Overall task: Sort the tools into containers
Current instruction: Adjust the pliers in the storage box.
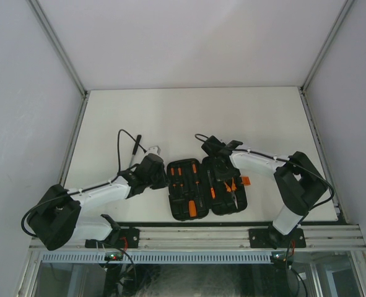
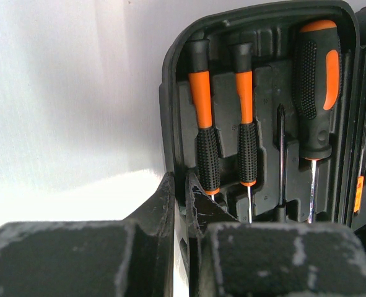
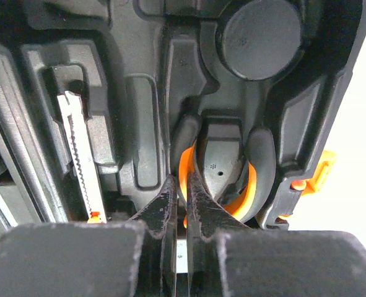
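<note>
The black tool case (image 1: 198,210) lies open near the front edge, and its left half holds orange-and-black screwdrivers (image 1: 184,179). My left gripper (image 1: 160,173) is at the case's left side. In the left wrist view its fingers (image 2: 179,179) are shut on the case's left wall (image 2: 170,111), beside two thin screwdrivers (image 2: 202,117) and a thick one (image 2: 317,80). The pliers (image 1: 231,189) lie in the right half. My right gripper (image 1: 215,150) is over that half's far end. Its shut tips (image 3: 181,182) rest by the pliers' orange handle (image 3: 248,198), with nothing between them.
A thin dark tool (image 1: 135,148) lies loose on the white table (image 1: 189,117), left of the case and just beyond my left wrist. The case's orange latch (image 3: 319,173) sticks out on its right side. A toothed white blade (image 3: 80,154) sits in a slot left of the pliers.
</note>
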Robot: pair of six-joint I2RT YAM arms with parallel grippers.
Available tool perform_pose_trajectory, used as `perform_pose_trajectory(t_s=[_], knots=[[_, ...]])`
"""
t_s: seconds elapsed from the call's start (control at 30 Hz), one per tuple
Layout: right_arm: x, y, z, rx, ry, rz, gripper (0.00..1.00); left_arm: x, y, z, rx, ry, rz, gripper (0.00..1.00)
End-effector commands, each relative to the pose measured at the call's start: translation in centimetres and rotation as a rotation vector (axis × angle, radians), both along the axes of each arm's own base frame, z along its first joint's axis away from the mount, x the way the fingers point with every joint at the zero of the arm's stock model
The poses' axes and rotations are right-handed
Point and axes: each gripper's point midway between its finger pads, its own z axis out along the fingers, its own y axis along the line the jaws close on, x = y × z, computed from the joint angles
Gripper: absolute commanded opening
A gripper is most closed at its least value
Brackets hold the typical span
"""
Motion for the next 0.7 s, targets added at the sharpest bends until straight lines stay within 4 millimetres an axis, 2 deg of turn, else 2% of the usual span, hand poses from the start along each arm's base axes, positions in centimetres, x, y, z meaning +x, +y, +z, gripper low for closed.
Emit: perform_pose_trajectory(t_s=[0.0, 0.13, 0.27, 0.47, 0.67], knots=[[-5.7, -1.0, -7.5, -0.031, 0.218, -0.082, 0.00, 1.8, -1.4, 3.3, -0.040, -0.092, -0.004, 0.00], [-4.2, 1.1, -5.8, 0.043, 0.142, -0.066, 0.00, 1.9, -1.0, 3.7, -0.019, -0.090, 0.016, 0.00], [-2.6, 2.3, -3.8, 0.083, 0.059, -0.058, 0.01, 1.7, -0.2, 3.8, 0.005, -0.087, 0.039, 0.00], [-0.4, 2.9, 0.1, 0.146, -0.074, -0.035, 0.14, 1.3, 0.9, 3.3, 0.047, -0.071, 0.059, 0.01], [1.1, 3.8, 5.9, 0.281, -0.235, -0.017, 0.31, 1.5, 0.5, 3.8, 0.043, -0.072, 0.046, 0.05]])
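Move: My right hand's shut tips stand on the pliers' left handle, in the box's right half, with the pliers' middle roughly 3 cm back, 3 cm to the right and about level in height. From this hand the orange knife lies about 5 cm left, level with it, and the orange latch some 8 cm right and 1 cm ahead. My left hand grips the storage box's left rim: the box's middle is about 14 cm right and 1 cm back, the pliers some 23 cm right and 2 cm back, the nearest small screwdriver 2 cm right and 2 cm ahead. I stop pressing with my right hand and bring it up and to the left, about 2 cm each way, tilting it slightly and opening the fingers about a quarter so that they part on either side of the pliers' left handle. My left hand keeps its grip on the rim and draws the box about 1.5 cm to the left, rising a centimetre on the way and then easing part of the way down. ##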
